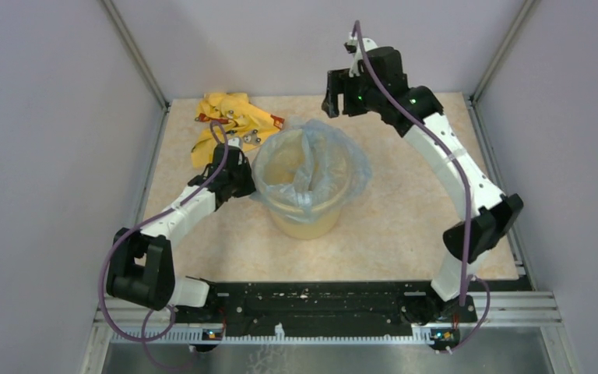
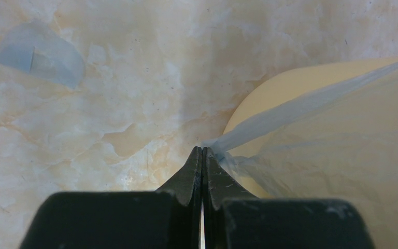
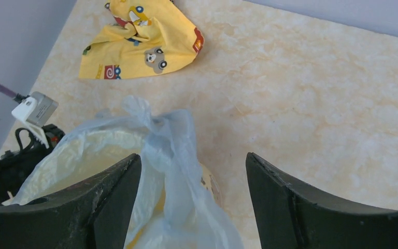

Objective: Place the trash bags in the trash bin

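The pale yellow trash bin point(image 1: 305, 222) stands mid-table with the thin blue-grey trash bag point(image 1: 311, 164) draped over its mouth and rim. My left gripper point(image 1: 247, 181) is at the bin's left side, shut on the bag's edge. In the left wrist view the film point(image 2: 300, 109) runs taut from the closed tips point(image 2: 203, 151) across the bin point(image 2: 285, 88). My right gripper point(image 1: 332, 105) hangs open above the bin's far side. Its fingers point(image 3: 114, 192) stand wide apart with nothing between them.
A crumpled yellow cloth point(image 1: 226, 117) with red and grey marks lies at the back left, also in the right wrist view point(image 3: 140, 41). A small pale blue film scrap point(image 2: 41, 54) lies on the table behind the bin. Grey walls enclose the table.
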Controlling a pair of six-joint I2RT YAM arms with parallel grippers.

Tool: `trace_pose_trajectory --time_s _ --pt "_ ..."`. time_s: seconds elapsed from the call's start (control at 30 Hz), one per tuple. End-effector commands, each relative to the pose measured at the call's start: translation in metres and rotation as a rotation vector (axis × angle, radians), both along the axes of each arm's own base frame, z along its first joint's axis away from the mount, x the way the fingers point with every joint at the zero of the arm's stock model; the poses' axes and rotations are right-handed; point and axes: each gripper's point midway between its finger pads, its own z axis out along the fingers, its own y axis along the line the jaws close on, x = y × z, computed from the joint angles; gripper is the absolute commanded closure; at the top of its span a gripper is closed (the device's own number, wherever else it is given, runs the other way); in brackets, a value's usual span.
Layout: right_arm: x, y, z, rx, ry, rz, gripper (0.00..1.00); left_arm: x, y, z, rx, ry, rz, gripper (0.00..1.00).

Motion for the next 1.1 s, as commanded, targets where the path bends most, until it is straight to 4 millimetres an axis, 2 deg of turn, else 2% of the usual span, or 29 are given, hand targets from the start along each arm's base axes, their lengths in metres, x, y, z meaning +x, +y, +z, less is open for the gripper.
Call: trace_pose_trajectory --time_s 0.0,0.23,0.4,0.53,0.9,1.0,1.07 --pt "-0.028 -0.03 0.033 0.038 -0.066 -0.061 0.26 0.007 -0.006 0.014 -0.023 -0.063 -0.025 1.0" --pt "-0.072 -0.068 0.021 0.061 -0.071 -0.114 0.3 0.008 -0.008 0.017 -0.028 -0.068 -0.031 1.0" --pt "-0.096 -0.08 -0.008 0.074 -0.025 -0.133 0.34 0.008 -0.008 0.017 -0.027 -0.066 -0.032 1.0" --pt "-0.107 -0.085 -0.034 0.088 0.017 -0.148 0.38 0.009 -0.008 0.017 -0.024 -0.067 -0.033 1.0" --pt "-0.114 -0.077 -0.081 0.13 0.101 -0.145 0.49 0.009 -0.007 0.015 -0.02 -0.062 -0.03 1.0" --pt "-0.111 -0.079 -0.091 0.125 0.109 -0.168 0.6 0.009 -0.007 0.014 -0.02 -0.059 -0.028 1.0" --pt "-0.108 -0.084 -0.101 0.105 0.116 -0.201 0.73 0.008 -0.008 0.013 -0.03 -0.054 -0.028 1.0"
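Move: From the right hand, the blue trash bag's right-hand rim fold lies about 12 cm back, 8 cm to the right and 12 cm below. The trash bin's middle is roughly 13 cm back, 8 cm left and 22 cm down; the yellow bag lies some 15 cm ahead, 26 cm left, 33 cm below. From the left hand, which still pinches the bag, that right-hand fold is about 30 cm right, 3 cm back, 12 cm higher. The right hand sweeps back about 12 cm, down and right to the blue bag's right rim, fingers half closing. ##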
